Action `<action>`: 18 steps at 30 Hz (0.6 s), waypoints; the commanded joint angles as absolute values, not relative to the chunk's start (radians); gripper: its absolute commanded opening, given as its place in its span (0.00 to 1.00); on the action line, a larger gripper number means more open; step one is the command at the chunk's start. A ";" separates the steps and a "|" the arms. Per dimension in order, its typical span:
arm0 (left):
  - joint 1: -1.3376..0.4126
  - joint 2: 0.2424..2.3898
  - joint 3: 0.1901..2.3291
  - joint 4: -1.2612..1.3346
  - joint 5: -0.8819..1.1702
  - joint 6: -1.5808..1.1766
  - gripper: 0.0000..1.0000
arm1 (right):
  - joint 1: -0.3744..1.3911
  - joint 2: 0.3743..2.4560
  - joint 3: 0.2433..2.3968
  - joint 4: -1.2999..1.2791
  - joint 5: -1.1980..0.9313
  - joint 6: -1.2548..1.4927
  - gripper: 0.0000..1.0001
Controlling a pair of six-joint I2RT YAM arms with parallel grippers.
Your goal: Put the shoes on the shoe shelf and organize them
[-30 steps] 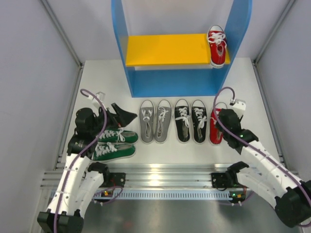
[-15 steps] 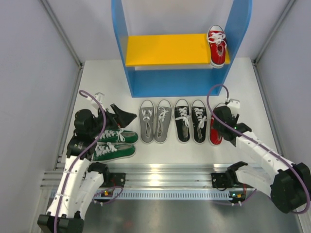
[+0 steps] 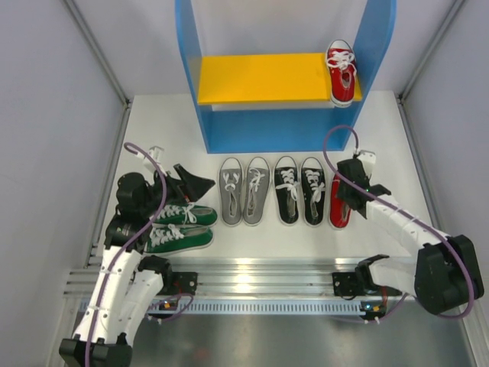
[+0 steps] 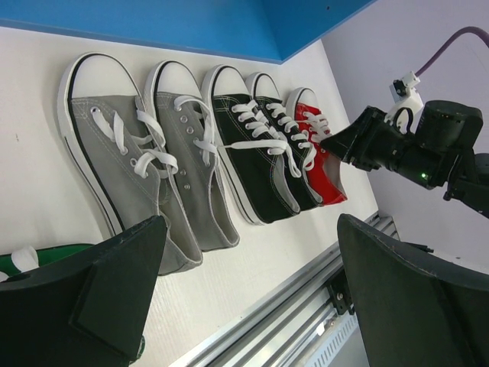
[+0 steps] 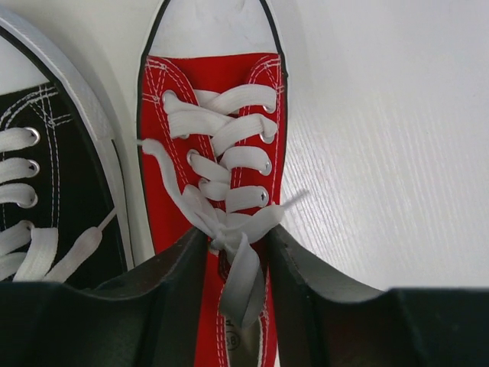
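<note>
The shoe shelf stands at the back, with one red shoe at the right end of its yellow board. On the table in front lie a green pair, a grey pair, a black pair and a second red shoe. My right gripper is down on that red shoe, its jaws drawn in against the lace bow and tongue. My left gripper hangs wide open and empty above the green pair, facing the row.
The shelf's blue base sits just behind the row of shoes. A metal rail runs along the table's near edge. Grey walls close in both sides. Purple cables loop over both wrists.
My right gripper has moved away from its base and settled over the red shoe on the table, and its jaws widened, then narrowed on the laces. The left arm has stayed put.
</note>
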State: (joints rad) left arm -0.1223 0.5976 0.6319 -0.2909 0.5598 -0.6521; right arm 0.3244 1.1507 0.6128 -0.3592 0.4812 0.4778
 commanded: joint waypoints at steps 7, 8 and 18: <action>-0.124 0.577 0.638 -0.255 0.563 -0.632 0.99 | 0.281 1.201 0.678 -0.305 0.414 0.433 0.13; -0.124 0.577 0.638 -0.256 0.564 -0.630 0.99 | 0.281 1.184 0.675 -0.308 0.413 0.431 0.10; -0.124 0.586 0.647 -0.258 0.560 -0.629 0.99 | 0.279 0.927 0.790 -0.514 0.397 0.344 0.00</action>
State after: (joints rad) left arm -0.1223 0.5873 0.6315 -0.2920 0.5594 -0.6510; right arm 0.2916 1.0458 0.6613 -0.4770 0.4000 0.4023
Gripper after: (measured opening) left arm 0.988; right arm 0.058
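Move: Right below the right hand is the red shoe, its middle about 3 cm under the half-open fingertips and roughly 1 cm back of them. The nearer black shoe lies some 9 cm to the left of the hand and 1 cm ahead, the other black shoe about 18 cm left and 2 cm ahead, and the shelf's right front corner about 15 cm ahead, 1 cm left. From the left hand the red shoe is around 44 cm right, 3 cm ahead and 21 cm below. Closing on the tied laces and tongue of the red shoe, the right fingers go from less than half open to nearly shut while the hand dips about 1 cm. With the bow pinched between the tips, it then rises some 3.5 cm from that low point, quickening and drawing back about 1 cm, with the wrist hardly turning. ##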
